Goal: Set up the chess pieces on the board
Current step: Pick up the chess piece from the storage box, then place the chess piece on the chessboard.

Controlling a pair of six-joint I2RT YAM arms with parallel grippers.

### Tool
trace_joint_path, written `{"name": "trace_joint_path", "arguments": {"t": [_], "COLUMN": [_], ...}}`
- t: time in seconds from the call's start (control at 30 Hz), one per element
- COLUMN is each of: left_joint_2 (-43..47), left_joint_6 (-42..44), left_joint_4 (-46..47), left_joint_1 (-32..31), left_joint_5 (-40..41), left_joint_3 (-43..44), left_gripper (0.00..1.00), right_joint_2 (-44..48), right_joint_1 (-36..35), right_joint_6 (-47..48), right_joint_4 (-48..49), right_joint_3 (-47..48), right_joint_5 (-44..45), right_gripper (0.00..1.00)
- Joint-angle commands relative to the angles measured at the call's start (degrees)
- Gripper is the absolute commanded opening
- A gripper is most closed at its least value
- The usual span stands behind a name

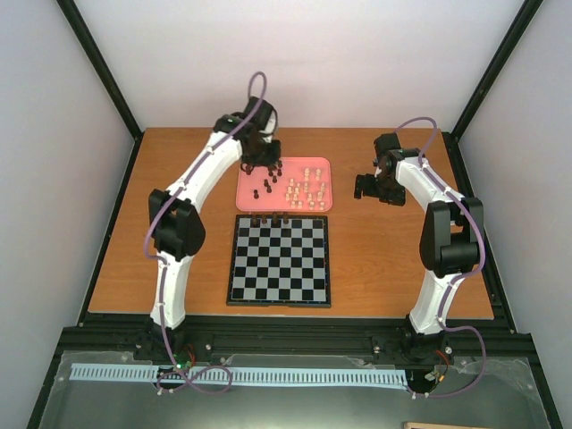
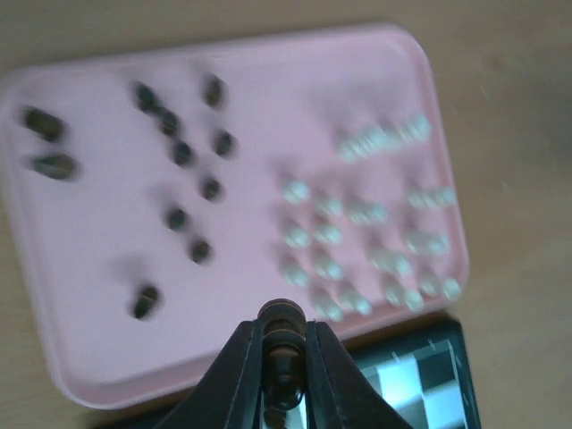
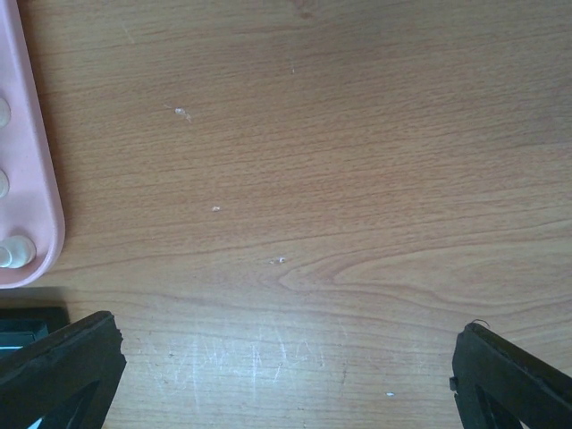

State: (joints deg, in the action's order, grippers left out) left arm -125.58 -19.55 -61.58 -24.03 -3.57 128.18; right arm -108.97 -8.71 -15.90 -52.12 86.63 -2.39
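The board [image 1: 279, 268] lies at the table's middle, with several dark chess pieces [image 1: 271, 218] standing along its far row. Behind it the pink tray [image 1: 243, 204] holds dark pieces [image 2: 179, 152] on its left half and cream pieces [image 2: 375, 232] on its right half. My left gripper [image 2: 284, 344] hovers over the tray's near edge, shut on a dark piece [image 2: 284, 315] that stands upright between the fingers. A corner of the board [image 2: 420, 375] shows just in front of the tray. My right gripper [image 3: 286, 375] is open above bare wood to the right of the tray, holding nothing.
The right wrist view shows the tray's right rim [image 3: 40, 179] with a cream piece [image 3: 13, 252] inside it, and a board corner [image 3: 27, 320] at the lower left. Black frame rails border the wooden tabletop [image 1: 393, 259].
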Motion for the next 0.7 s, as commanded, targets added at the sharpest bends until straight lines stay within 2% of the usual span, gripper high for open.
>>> {"name": "trace_joint_path", "arguments": {"t": [0.0, 0.4, 0.67], "left_joint_2": [1.9, 2.4, 0.3], "left_joint_6": [4.9, 10.9, 11.9], "left_joint_4": [-1.2, -1.8, -2.3], "left_joint_1": [-4.6, -9.1, -13.9], "left_joint_5": [-7.0, -7.7, -2.7], "left_joint_3": [-5.6, -8.0, -8.8], "left_gripper": [0.03, 0.01, 0.01], "right_joint_2": [1.2, 3.9, 5.7], "right_joint_1": [-0.3, -0.3, -0.4], "right_joint_6": [0.0, -0.7, -1.2], "right_joint_4": [0.9, 2.4, 3.9], "right_joint_3": [-0.9, -4.5, -7.7], "right_joint_5": [-0.1, -0.1, -0.3], "right_gripper": [1.00, 1.00, 1.00]}}
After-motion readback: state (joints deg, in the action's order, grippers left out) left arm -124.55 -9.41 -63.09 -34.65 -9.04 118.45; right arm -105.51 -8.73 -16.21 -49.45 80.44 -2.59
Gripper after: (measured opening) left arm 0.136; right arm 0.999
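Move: The dark chess piece in my left hand is headed for the empty far-row square just right of the standing dark pieces: roughly 10 cm back, 8 cm to the right and 15 cm below. The nearest standing dark piece is about 3 cm left of that square. The storage box's middle lies about 2 cm ahead, 3 cm right and 16 cm below, its white pieces some 10 cm right and 2 cm ahead. From my right hand, the square is about 21 cm left, 3 cm back and 5 cm below. Keeping the dark piece pinched, I carry it with my left hand back and to the right, about 12 cm over the storage box towards the board's far row. I sink some 5 cm on the way, quickly at first and then more slowly, turning the hand about 20 degrees clockwise and tipping the fingers more upright. ##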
